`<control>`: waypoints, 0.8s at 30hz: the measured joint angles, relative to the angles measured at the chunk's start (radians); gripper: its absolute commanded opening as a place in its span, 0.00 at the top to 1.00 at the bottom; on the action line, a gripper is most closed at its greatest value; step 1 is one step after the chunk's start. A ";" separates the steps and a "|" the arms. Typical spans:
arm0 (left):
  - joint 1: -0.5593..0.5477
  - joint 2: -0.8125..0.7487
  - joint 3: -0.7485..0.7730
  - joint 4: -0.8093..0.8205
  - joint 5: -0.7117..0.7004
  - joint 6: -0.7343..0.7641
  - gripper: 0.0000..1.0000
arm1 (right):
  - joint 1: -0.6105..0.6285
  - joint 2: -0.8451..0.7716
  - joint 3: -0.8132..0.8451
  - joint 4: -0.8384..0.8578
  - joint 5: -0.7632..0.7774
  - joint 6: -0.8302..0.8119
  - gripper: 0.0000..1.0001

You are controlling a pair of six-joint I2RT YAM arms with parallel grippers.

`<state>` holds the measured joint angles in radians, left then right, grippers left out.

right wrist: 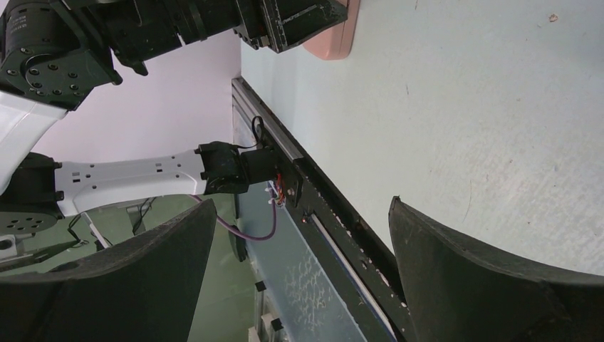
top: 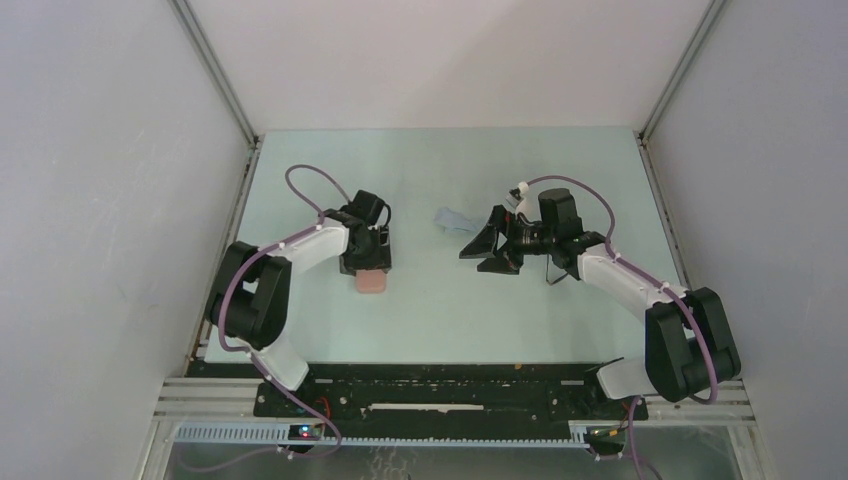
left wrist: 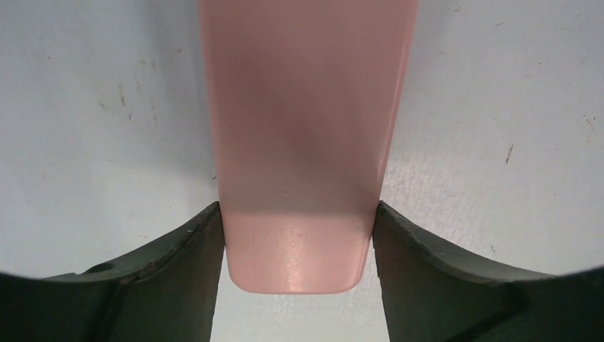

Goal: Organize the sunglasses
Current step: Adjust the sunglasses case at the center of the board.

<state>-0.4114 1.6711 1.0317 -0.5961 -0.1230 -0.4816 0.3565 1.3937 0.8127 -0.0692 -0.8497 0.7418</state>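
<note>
The salmon-pink case (left wrist: 306,128) lies on the table, and my left gripper (left wrist: 297,206) is shut on its near end, both fingers pressing its sides. From above, the case (top: 372,284) pokes out below that gripper (top: 368,262). No sunglasses can be seen on the table. My right gripper (top: 487,255) is turned on its side above mid-table, open and empty. In its wrist view the gripper (right wrist: 300,201) looks toward the table's near edge, with the case (right wrist: 335,39) at the top.
A small grey-blue cloth (top: 450,219) lies crumpled at mid-table, just left of the right gripper. A black rail (top: 450,395) runs along the near edge between the arm bases. Grey walls enclose the table (top: 440,320) on the left, right and back.
</note>
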 measured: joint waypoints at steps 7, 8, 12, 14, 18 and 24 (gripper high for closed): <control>-0.001 -0.003 0.006 0.007 0.095 0.002 0.43 | 0.000 0.003 0.000 0.003 0.000 0.003 0.00; -0.002 -0.009 0.006 0.008 0.117 0.002 0.43 | 0.000 0.003 0.000 0.003 0.000 0.003 0.00; -0.004 -0.048 0.006 0.014 0.212 -0.004 0.44 | 0.000 0.004 0.000 0.003 0.000 0.004 0.00; -0.005 -0.066 0.006 0.027 0.258 -0.013 0.44 | 0.000 0.006 0.000 0.003 0.000 0.004 0.00; -0.007 -0.102 0.006 0.084 0.376 -0.039 0.45 | 0.002 0.007 0.000 0.003 0.000 0.005 0.00; -0.012 -0.142 0.006 0.121 0.433 -0.053 0.50 | 0.004 0.011 0.000 0.006 0.003 0.006 0.00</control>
<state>-0.4232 1.5291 1.0378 -0.4747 0.3096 -0.5346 0.3603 1.4048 0.8127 -0.0631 -0.8463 0.7479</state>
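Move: The left hand already has the sunglasses case between its fingers, low at the board; the case's middle lies about 4 cm ahead, since the grip is near its close end. The board's centre is some 18 cm to this hand's right and 5 cm ahead, with the blue cloth about 18 cm right and 10 cm ahead. From the right hand the board's centre lies some 7 cm left, 9 cm ahead and 15 cm below. Keeping the case pinched by its two long sides, the left hand carries it about 8.5 cm to the right towards the board's centre, setting off nearly level and then climbing steadily to some 7 cm up. On the way the wrist rolls nearly 30 degrees, so that the fingertips swing out to the right and the case's right side comes up, with a slight clockwise turn; the grip width doesn't change. ##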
